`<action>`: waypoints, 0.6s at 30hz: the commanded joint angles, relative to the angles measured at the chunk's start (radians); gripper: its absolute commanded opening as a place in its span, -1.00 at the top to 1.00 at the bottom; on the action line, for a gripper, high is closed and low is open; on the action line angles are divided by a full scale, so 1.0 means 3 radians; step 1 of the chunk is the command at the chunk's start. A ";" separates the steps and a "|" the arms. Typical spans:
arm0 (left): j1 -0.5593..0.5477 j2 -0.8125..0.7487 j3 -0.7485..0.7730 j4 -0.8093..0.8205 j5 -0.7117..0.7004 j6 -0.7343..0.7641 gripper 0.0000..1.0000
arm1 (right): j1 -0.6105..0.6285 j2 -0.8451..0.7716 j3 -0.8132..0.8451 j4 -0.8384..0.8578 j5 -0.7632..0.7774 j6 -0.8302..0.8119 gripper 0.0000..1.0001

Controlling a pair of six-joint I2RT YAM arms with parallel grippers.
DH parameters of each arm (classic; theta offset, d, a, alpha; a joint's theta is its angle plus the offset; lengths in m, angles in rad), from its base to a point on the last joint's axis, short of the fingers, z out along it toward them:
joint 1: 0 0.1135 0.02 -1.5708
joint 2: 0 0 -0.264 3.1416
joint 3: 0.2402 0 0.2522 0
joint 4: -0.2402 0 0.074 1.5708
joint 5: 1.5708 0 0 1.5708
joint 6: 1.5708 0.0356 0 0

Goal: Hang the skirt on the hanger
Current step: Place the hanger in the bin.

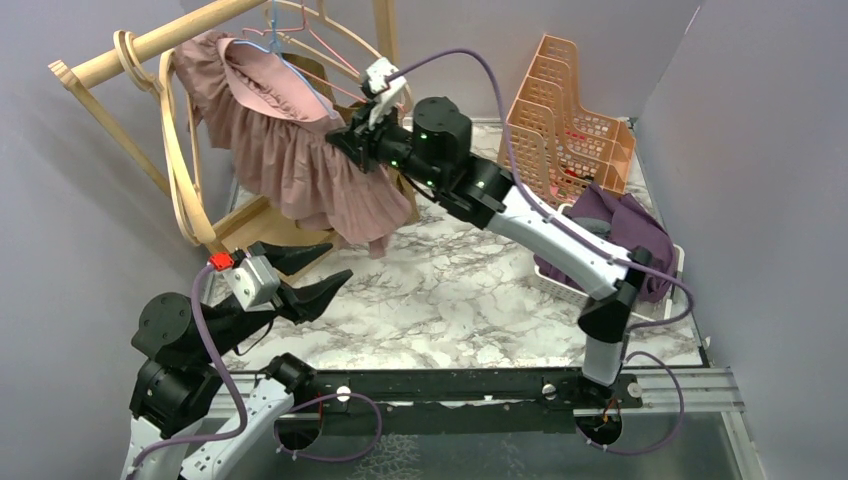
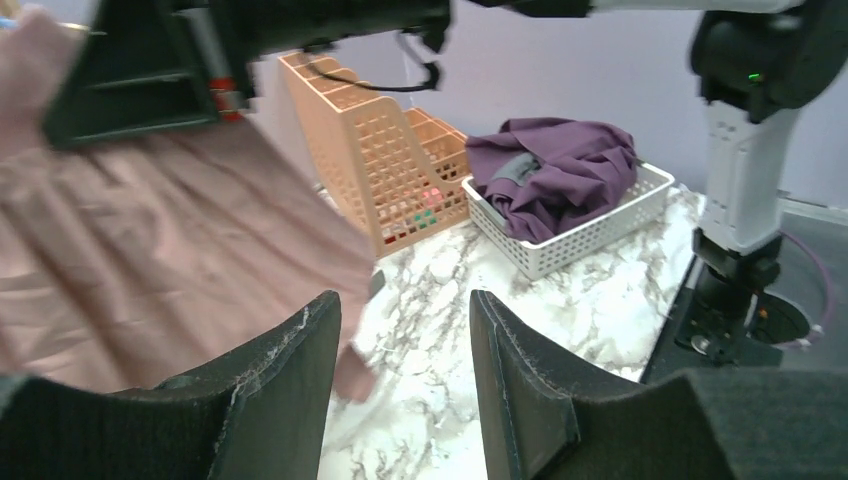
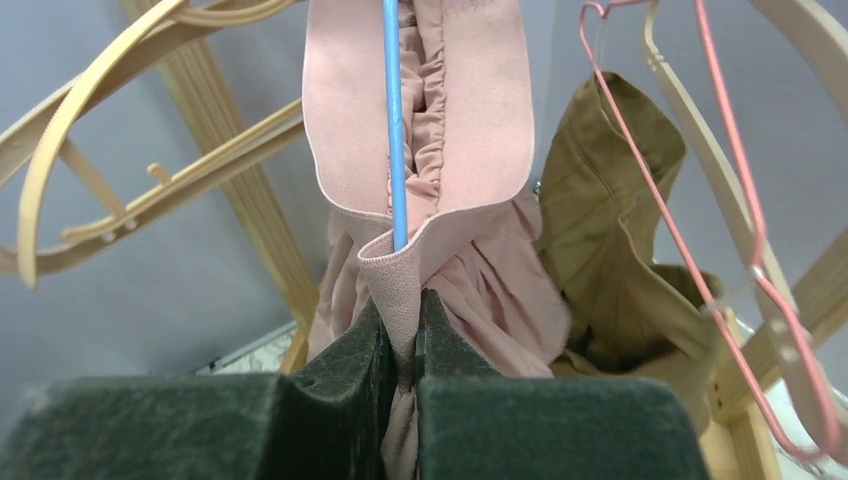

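Note:
A dusty pink ruffled skirt (image 1: 300,160) hangs from a blue wire hanger (image 1: 300,75) on the wooden rack at the back left. In the right wrist view the blue hanger (image 3: 393,120) runs down inside the skirt's (image 3: 470,110) open waistband. My right gripper (image 1: 350,140) (image 3: 403,310) is shut on the waistband's lower edge, holding it up at the rack. My left gripper (image 1: 340,260) (image 2: 405,300) hovers high over the marble table near the skirt, open, with nothing between its fingers. In the left wrist view the skirt (image 2: 150,250) fills the left side.
The wooden rack (image 1: 130,50) carries several wooden hangers (image 1: 180,170), a pink wire hanger (image 3: 700,200) and a tan garment (image 3: 610,230). A peach file organizer (image 1: 565,110) stands at the back right. Next to it, a white basket (image 1: 555,275) holds a purple garment (image 1: 620,225).

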 commanded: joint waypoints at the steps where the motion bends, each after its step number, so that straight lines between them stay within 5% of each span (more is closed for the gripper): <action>1: -0.0007 -0.0118 -0.0043 -0.0114 0.0265 -0.0175 -0.05 | 0.0049 0.0450 0.0717 0.0111 0.0184 -0.0017 0.98; 8: -0.0009 -0.0207 -0.0029 -0.0266 0.0145 -0.0254 -0.04 | 0.0046 0.1117 0.1527 0.0049 0.0133 0.0008 0.98; 18: -0.0007 -0.0234 -0.0086 -0.0296 0.0112 -0.0378 -0.03 | 0.0032 0.1418 0.1636 -0.0045 0.0149 -0.0020 0.98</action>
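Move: The right hand grips one end of the blue hanger, with the pink skirt on it; the hook's spot on the rack's rail lies about 14 cm ahead, 20 cm left and 8 cm above. The red hanger is roughly 16 cm ahead, 4 cm left and 5 cm up; the wooden hangers are some 28 cm left, 2 cm ahead and level in height. From the left hand the rail spot is about 32 cm ahead and 19 cm left. Right hand carries the skirted hanger left and forward about 9 cm, then lowers it 5 cm, still gripping. ##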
